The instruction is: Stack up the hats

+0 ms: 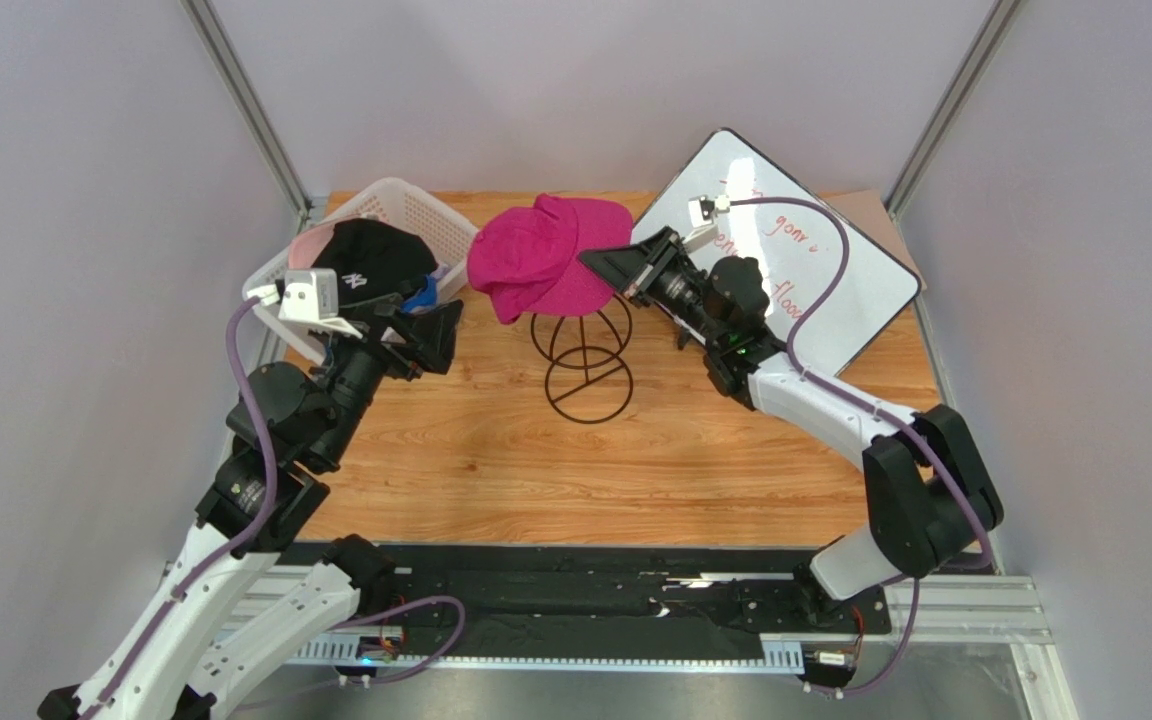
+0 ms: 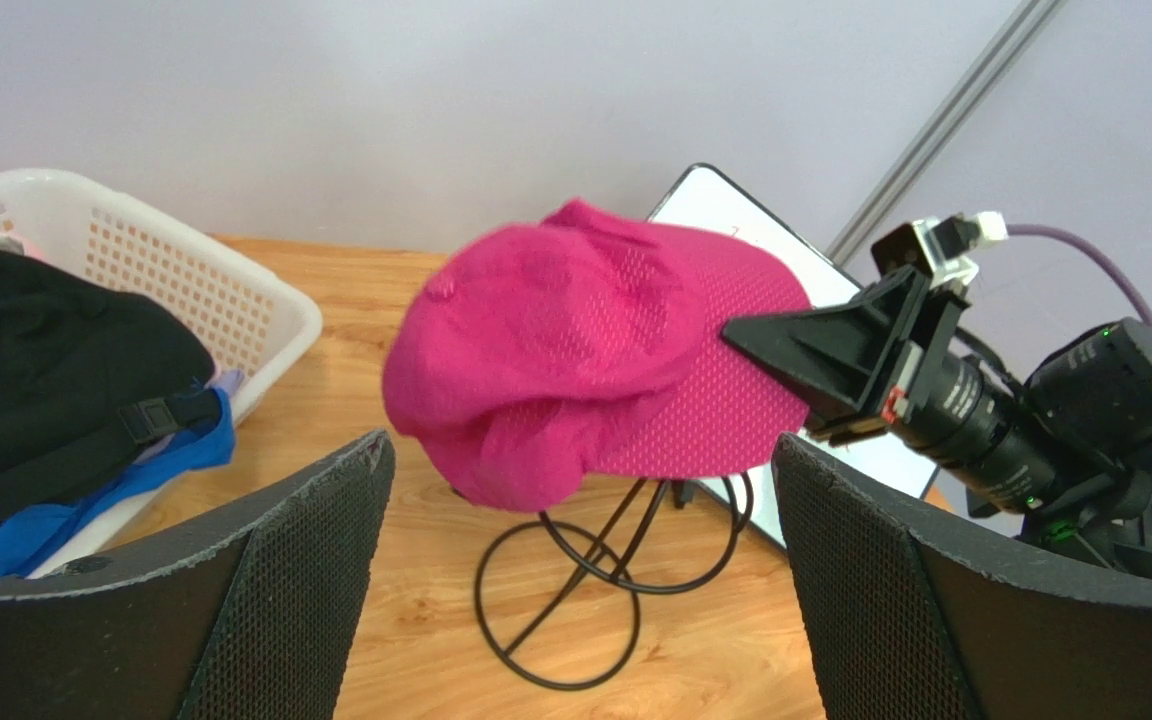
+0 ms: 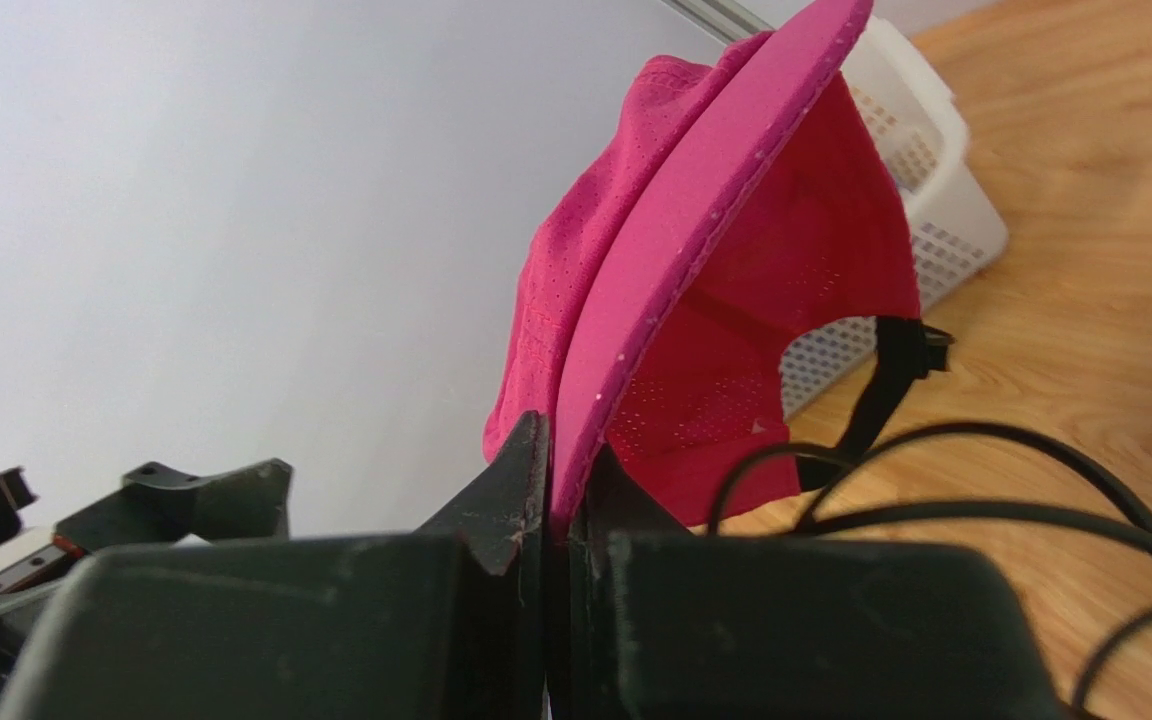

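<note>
The magenta hat (image 1: 545, 255) is held in the air near the black wire stand (image 1: 587, 360) at the middle back of the table. My right gripper (image 1: 612, 263) is shut on its brim (image 3: 687, 255), which is pinched thin between the jaws (image 3: 560, 450). My left gripper (image 1: 432, 333) hangs open and empty between the basket and the stand, its wide pads facing the magenta hat (image 2: 582, 353) without touching it. The black hat with the white logo (image 1: 372, 255) sits on top in the basket. A blue hat (image 2: 162, 465) lies under it, and a light pink one (image 1: 309, 240) shows behind it.
The white mesh basket (image 1: 417, 207) stands at the back left. A whiteboard (image 1: 823, 278) leans at the back right behind my right arm. The stand's wire loops (image 2: 597, 600) rest on the wooden table (image 1: 537, 465). Grey walls close in on both sides.
</note>
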You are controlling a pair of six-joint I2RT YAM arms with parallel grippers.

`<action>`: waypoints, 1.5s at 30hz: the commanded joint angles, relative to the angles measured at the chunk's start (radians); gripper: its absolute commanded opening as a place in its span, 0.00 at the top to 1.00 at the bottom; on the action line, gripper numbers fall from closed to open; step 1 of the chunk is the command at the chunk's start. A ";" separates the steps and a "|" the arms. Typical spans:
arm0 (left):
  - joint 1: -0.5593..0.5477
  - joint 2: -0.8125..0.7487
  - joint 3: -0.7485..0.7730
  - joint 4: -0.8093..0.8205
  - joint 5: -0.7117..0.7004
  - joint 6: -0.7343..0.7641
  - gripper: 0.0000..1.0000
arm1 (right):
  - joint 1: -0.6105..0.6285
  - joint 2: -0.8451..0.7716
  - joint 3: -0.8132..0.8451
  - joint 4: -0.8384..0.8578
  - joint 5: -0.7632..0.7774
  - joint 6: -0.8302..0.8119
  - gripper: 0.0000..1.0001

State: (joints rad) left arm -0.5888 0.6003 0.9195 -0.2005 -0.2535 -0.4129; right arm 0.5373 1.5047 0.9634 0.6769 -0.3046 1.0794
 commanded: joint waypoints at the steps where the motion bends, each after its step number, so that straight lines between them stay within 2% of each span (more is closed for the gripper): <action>1: -0.002 0.003 0.010 0.003 -0.013 0.036 0.00 | -0.005 -0.053 -0.038 0.069 -0.074 -0.006 1.00; 7: -0.002 0.006 0.004 0.003 -0.023 0.043 0.00 | -0.026 -0.207 -0.130 -0.020 -0.036 -0.039 1.00; 15: -0.003 0.018 0.005 0.004 -0.020 0.046 0.00 | -0.059 -0.366 -0.245 -0.224 0.058 -0.125 1.00; 23: -0.003 0.122 0.013 0.029 0.029 0.052 0.01 | -0.135 -0.353 -0.348 -0.220 -0.004 -0.124 1.00; 28: -0.003 0.187 0.004 0.102 0.086 0.033 0.00 | -0.166 -0.377 -0.399 -0.204 -0.016 -0.096 1.00; 34: -0.003 0.277 0.005 0.154 0.140 0.017 0.01 | -0.168 -0.428 -0.457 -0.250 0.001 -0.118 1.00; 39: -0.003 0.352 -0.008 0.231 0.149 0.000 0.00 | -0.168 -0.432 -0.491 -0.260 -0.011 -0.128 1.00; 45: -0.003 0.437 -0.010 0.314 0.224 -0.036 0.00 | -0.168 -0.414 -0.520 -0.257 -0.025 -0.133 1.00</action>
State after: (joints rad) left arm -0.5888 0.9966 0.9066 0.0032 -0.0883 -0.4156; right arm 0.3695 1.0771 0.4866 0.4725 -0.3004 1.0046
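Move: The right hand already grips the pink hat by its brim. The wire stand it is for has its middle about 7 cm back from that hand, in line sideways and some 19 cm lower; the whiteboard lies roughly 24 cm to the right and 7 cm ahead. From the empty left hand, the hat is about 12 cm ahead, 12 cm right and 6 cm lower, the stand 5 cm ahead and 16 cm right, and the basket 16 cm ahead and 14 cm left. Keeping its pinch on the brim, the right hand dips slightly, swings back and to the right at about its starting height, then lowers the hat some 10 cm over the stand's wire dome, tipping down and turning a little clockwise, ending about 11 cm farther right. The left hand, fingers staying wide open, starts late and goes right, down and forward, 7 to 8 cm each way, towards the hat's crown; no touch can be seen. ##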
